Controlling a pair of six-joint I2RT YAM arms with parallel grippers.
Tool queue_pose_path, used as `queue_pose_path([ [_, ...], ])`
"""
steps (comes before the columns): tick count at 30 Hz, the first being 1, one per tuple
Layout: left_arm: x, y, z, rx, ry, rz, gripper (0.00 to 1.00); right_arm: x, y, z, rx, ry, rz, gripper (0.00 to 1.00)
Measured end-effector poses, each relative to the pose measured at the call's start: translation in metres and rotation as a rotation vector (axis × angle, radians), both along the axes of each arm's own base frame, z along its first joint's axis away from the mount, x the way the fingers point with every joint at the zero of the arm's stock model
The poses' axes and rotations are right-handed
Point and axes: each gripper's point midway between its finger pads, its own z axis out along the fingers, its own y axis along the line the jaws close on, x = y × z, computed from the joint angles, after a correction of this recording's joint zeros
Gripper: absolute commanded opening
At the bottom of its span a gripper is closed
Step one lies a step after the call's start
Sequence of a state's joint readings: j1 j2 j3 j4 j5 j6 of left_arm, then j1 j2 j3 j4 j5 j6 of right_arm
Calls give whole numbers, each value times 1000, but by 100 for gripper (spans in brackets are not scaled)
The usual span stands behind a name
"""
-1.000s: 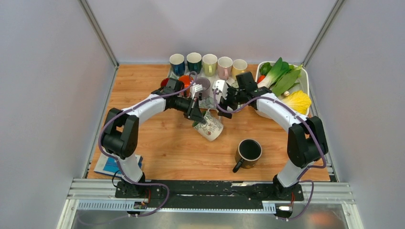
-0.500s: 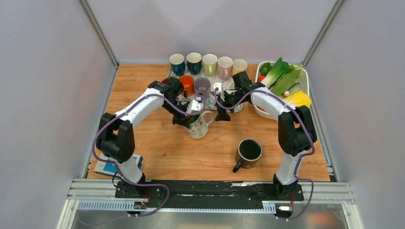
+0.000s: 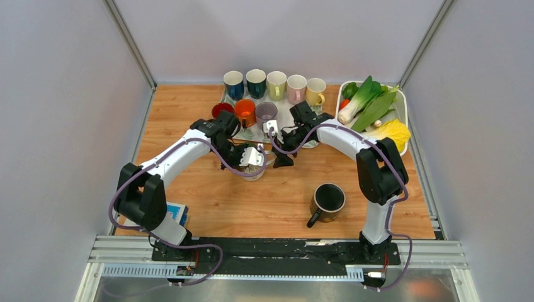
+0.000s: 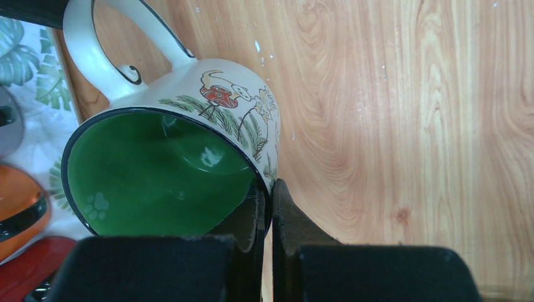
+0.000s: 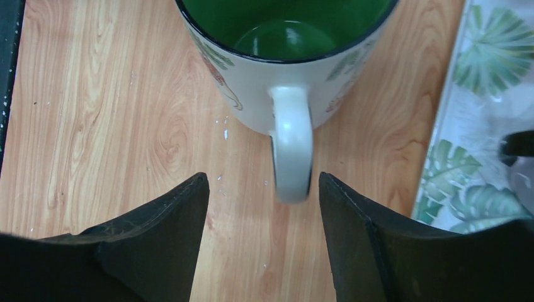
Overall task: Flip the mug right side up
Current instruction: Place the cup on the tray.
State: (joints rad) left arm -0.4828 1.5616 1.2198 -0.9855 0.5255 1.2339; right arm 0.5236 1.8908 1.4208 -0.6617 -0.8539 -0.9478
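Observation:
The mug (image 3: 255, 171) is cream with a leaf and bird print and a green inside. It sits on the wood with its mouth up, about upright, mostly hidden under my left gripper (image 3: 254, 157). In the left wrist view the left gripper (image 4: 271, 189) is shut on the mug's (image 4: 189, 119) black rim, one finger inside and one outside. My right gripper (image 3: 281, 158) is just right of the mug. In the right wrist view it (image 5: 263, 182) is open, its fingers standing either side of the tip of the mug's handle (image 5: 291, 145) without touching it.
A black mug (image 3: 327, 200) stands upright at the front right. Several coloured mugs (image 3: 275, 85) line the back, with an orange mug (image 3: 245, 112) and a grey mug (image 3: 266, 112) on a leaf-print mat (image 3: 286, 118). A white tray (image 3: 403, 107) holds vegetables at back right.
The left arm has carried the mug left and down, turning it from tilted to mouth-up. The right gripper has followed to the handle and its jaws have narrowed.

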Motion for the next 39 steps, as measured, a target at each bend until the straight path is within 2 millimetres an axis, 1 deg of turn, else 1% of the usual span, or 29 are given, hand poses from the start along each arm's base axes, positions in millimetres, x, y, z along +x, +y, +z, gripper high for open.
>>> queue_pose_path([
  [4,4,0,-2,9,-50,-15,0,-8,10,-16,-35,12,23,66],
  [7,6,1,-3,12,-83,-26,2,-13,20,-27,-56,4,42,63],
  [11,4,3,-4,14,-113,-32,8,-14,30,-35,-63,10,39,58],
  [12,4,3,-4,14,-122,-33,9,-13,31,-36,-65,10,34,54],
  [15,5,4,-4,12,-143,-30,10,-6,34,-39,-72,-3,13,39],
  [17,6,3,-4,8,-162,-28,13,0,36,-39,-76,-22,-7,36],
  [19,7,3,-3,1,-176,-26,18,5,37,-38,-74,-34,-26,31],
  [20,8,2,-2,-2,-186,-25,23,7,38,-38,-73,-42,-34,27],
  [21,10,2,-1,-5,-198,-23,26,10,38,-38,-74,-49,-42,22],
  [23,15,0,3,-17,-229,-17,34,13,39,-39,-83,-65,-57,14],
  [25,19,-3,10,-41,-269,-11,39,13,37,-42,-93,-58,-72,3],
  [26,20,-3,12,-48,-282,-9,40,13,38,-42,-93,-59,-75,0],
  [29,25,-4,21,-73,-337,11,45,14,38,-44,-92,-62,-83,0],
  [32,31,0,33,-90,-418,40,47,11,33,-49,-100,-58,-90,0],
  [35,31,7,47,-116,-516,80,49,7,21,-50,-106,-47,-113,0],
  [37,27,14,54,-136,-564,113,49,4,13,-47,-109,-37,-129,0],
  [39,23,19,61,-156,-595,148,49,2,0,-41,-112,-20,-161,0],
])
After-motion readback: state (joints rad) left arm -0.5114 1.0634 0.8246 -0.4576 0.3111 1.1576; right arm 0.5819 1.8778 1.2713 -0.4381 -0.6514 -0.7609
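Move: The left hand still holds the white mug by its rim; the mug's middle is about 2 cm ahead, 3 cm right and 4 cm below that hand. From the right hand, the mug's middle lies some 8 cm left, 2 cm back and 5 cm down. The lilac mug stands about 12 cm ahead and 4 cm left, the orange mug 12 cm ahead and 11 cm left, the black mug 14 cm back and 15 cm right, all roughly 5 cm below. Right hand sinks 5 cm leftward, pinches the mug's handle, pulls right; left releases the rim, rising 6 cm. ##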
